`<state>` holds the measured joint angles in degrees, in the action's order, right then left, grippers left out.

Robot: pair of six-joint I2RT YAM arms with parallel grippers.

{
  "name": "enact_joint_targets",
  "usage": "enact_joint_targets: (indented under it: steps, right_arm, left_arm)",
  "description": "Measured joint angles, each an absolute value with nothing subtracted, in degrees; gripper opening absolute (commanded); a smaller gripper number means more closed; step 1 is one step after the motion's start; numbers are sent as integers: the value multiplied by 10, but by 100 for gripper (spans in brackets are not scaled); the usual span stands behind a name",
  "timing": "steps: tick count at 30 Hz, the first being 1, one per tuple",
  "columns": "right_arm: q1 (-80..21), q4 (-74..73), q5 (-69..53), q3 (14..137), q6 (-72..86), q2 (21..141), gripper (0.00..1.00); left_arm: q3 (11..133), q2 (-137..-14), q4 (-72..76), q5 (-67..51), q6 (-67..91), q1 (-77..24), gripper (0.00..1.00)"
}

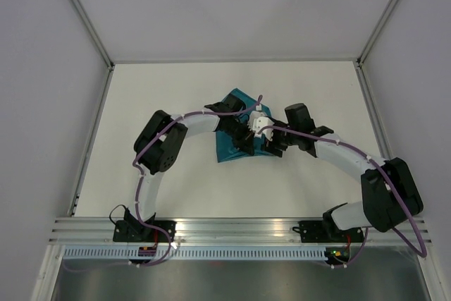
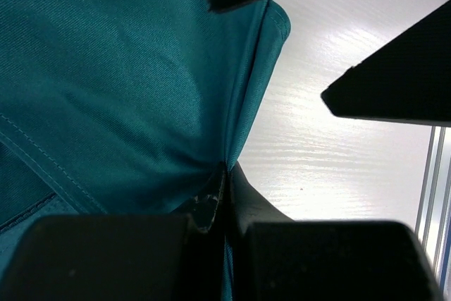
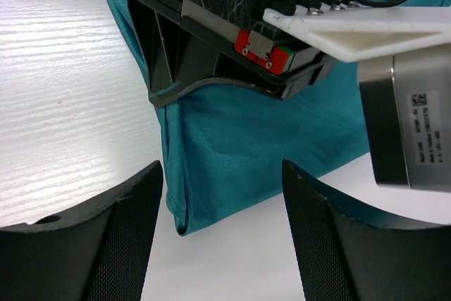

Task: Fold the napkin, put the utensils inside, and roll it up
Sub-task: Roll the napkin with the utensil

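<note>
The teal napkin (image 1: 227, 150) lies folded in the middle of the white table, mostly covered by both grippers. My left gripper (image 1: 245, 134) is shut on a fold of the napkin (image 2: 127, 82); the cloth runs pinched between its jaws (image 2: 227, 177). My right gripper (image 1: 272, 144) hovers open just right of it, its fingertips (image 3: 127, 223) spread either side of the napkin's folded corner (image 3: 232, 167) without touching it. The right gripper's midpoint (image 3: 222, 199) is over the cloth beside that corner. The left gripper's body (image 3: 225, 40) fills the top of the right wrist view. No utensils are in view.
Grey walls enclose the white table (image 1: 162, 103) on three sides. An aluminium rail (image 1: 232, 227) runs along the near edge, seen also as a rail (image 2: 437, 195) in the left wrist view. The right gripper's black fingers (image 2: 394, 75) hang close above the cloth edge.
</note>
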<state>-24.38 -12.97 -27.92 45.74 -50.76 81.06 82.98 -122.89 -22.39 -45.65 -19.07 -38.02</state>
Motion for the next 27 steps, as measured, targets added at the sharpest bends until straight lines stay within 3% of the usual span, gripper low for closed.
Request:
enact_joint_targets:
  steps: [15, 27]
  right_arm:
    - [-288, -103, -268, 392, -518, 787, 74]
    - [-330, -48, -219, 392, -525, 856, 74]
  left_arm:
    - [841, -1242, -236, -472, -190, -380, 2]
    - [848, -1244, -244, -473, -190, -380, 2]
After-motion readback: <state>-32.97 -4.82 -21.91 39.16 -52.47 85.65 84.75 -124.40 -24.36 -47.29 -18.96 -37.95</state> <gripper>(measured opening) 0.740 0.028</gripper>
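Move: The napkin's near edge, in the stretch just right of the left fingers, lies about 3 cm back of the right hand, 5 cm to its left and 7 cm below. The napkin's near right corner is some 4 cm back and level sideways, also 7 cm below; the left gripper's fingertips are about 9 cm left, 3 cm back and 6 cm lower. From the left hand that stretch of edge lies about 4 cm to the right, level ahead, 1 cm below. The napkin's near edge stays pinched in the shut left fingers while the wide-open right gripper comes down towards the free stretch beside them. The right hand first draws back about 3 cm while sinking, shifts some 2 cm left, then drops straight, about 5 cm lower in all, its fingers staying open on either side of the edge; no touch can be made out. ##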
